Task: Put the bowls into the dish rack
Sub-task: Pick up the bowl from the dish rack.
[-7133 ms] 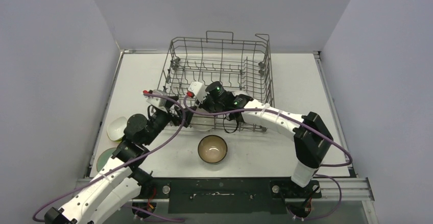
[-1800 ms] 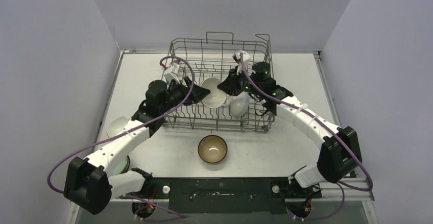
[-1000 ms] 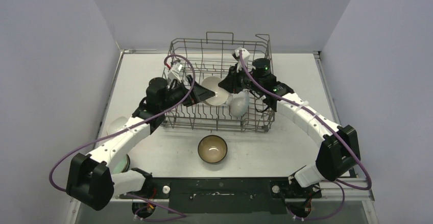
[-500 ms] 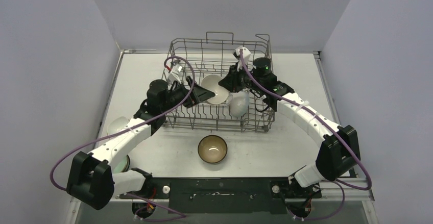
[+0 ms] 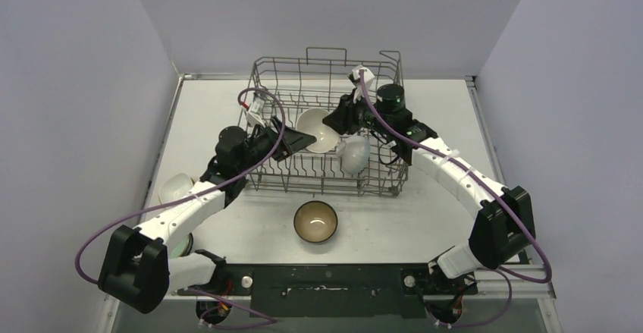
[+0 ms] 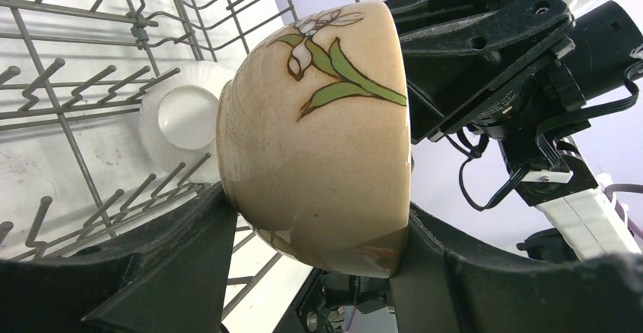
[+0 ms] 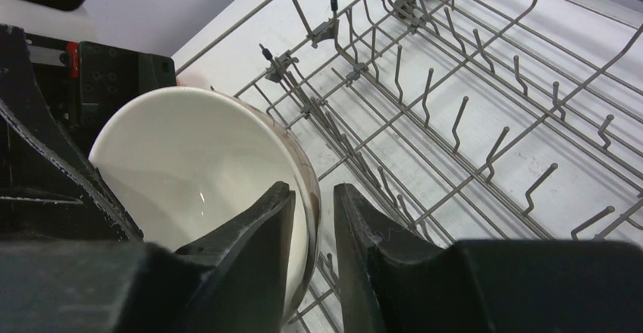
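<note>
A beige bowl (image 5: 315, 130) with a painted flower hangs on its side over the middle of the dish rack (image 5: 326, 67). My left gripper (image 5: 298, 140) is shut across its body (image 6: 318, 128), one finger against each side. From the right, my right gripper (image 5: 332, 120) straddles the bowl's rim (image 7: 303, 166). Its jaws are slightly parted, with a sliver of gap at the outer finger (image 7: 356, 219). A white ribbed bowl (image 5: 355, 155) leans among the tines (image 6: 178, 117) of the rack (image 6: 76, 83), just right of the held bowl.
A brown bowl (image 5: 315, 221) sits upright on the table in front of the rack. At the table's left edge lie a white bowl (image 5: 174, 189) and a pale green one (image 5: 180, 243), partly hidden by the left arm. Rows of upright tines (image 7: 455, 120) fill the rack floor.
My left jaws have closed in onto the beige bowl's sides. The right jaws have eased apart at its rim. The bowl has shifted slightly toward the back of the rack.
</note>
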Tool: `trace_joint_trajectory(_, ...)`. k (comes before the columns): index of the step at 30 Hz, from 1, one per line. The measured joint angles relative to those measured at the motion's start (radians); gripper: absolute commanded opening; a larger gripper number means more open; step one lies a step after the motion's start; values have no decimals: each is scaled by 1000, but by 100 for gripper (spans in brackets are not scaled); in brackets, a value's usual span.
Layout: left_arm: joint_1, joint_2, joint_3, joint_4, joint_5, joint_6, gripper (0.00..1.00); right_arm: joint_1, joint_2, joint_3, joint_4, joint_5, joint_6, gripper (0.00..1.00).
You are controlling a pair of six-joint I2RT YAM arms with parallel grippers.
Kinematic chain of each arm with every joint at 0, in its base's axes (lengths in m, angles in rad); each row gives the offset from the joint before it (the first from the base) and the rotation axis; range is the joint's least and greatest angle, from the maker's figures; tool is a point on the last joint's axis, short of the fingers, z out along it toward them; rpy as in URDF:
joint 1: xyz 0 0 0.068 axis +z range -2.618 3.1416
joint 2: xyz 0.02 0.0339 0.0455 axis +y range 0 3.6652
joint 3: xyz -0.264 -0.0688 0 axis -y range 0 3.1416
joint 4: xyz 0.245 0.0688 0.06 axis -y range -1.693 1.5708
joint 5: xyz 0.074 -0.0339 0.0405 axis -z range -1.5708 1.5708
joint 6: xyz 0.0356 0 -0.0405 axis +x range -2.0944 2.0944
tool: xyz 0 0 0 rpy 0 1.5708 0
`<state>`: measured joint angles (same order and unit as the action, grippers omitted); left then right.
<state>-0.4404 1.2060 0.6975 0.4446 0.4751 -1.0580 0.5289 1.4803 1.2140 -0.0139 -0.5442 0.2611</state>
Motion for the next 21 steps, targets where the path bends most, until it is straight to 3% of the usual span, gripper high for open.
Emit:
trace_joint_trajectory(2, 0, -6, -3, 5, 1, -2, 11, 0, 0, 0, 13, -3, 12, 54)
trace_joint_trajectory(4, 0, -16, -3, -2, 0, 6, 10, 0, 0, 4, 16, -2, 18, 64)
trace_joint_trajectory(13, 2, -41, 88, -268, -81, 196, 0, 0, 0, 9, -1, 53, 5, 78)
trace_joint_trajectory(21, -18, 14, 276, -511, -203, 373, 0, -4, -50, 4, -58, 168, -12, 87)
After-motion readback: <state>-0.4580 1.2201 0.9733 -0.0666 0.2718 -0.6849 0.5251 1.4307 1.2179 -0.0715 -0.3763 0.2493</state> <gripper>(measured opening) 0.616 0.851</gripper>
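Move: The white bowl is already pinched by the left hand, its middle about 2 cm ahead and 3 cm to the right of that hand. From the right hand, whose fingertips still straddle its rim, that middle lies some 4 cm left and 2 cm back. The white bowl already in the rack is roughly 12 cm right, 3 cm back and 16 cm below the left hand; the brown bowl stands on the table some 16 cm back, 1 cm right and 24 cm below it. The right hand opens its fingers wide, letting go of the bowl's rim, and backs off about 2.5 cm to the right and slightly forward with a small clockwise turn. The left hand keeps its pinch on the bowl and, after dipping about a centimetre, carries it some 3.5 cm forward and left over the rack, away from the right fingers, rolling its left side up by about 20 degrees. ##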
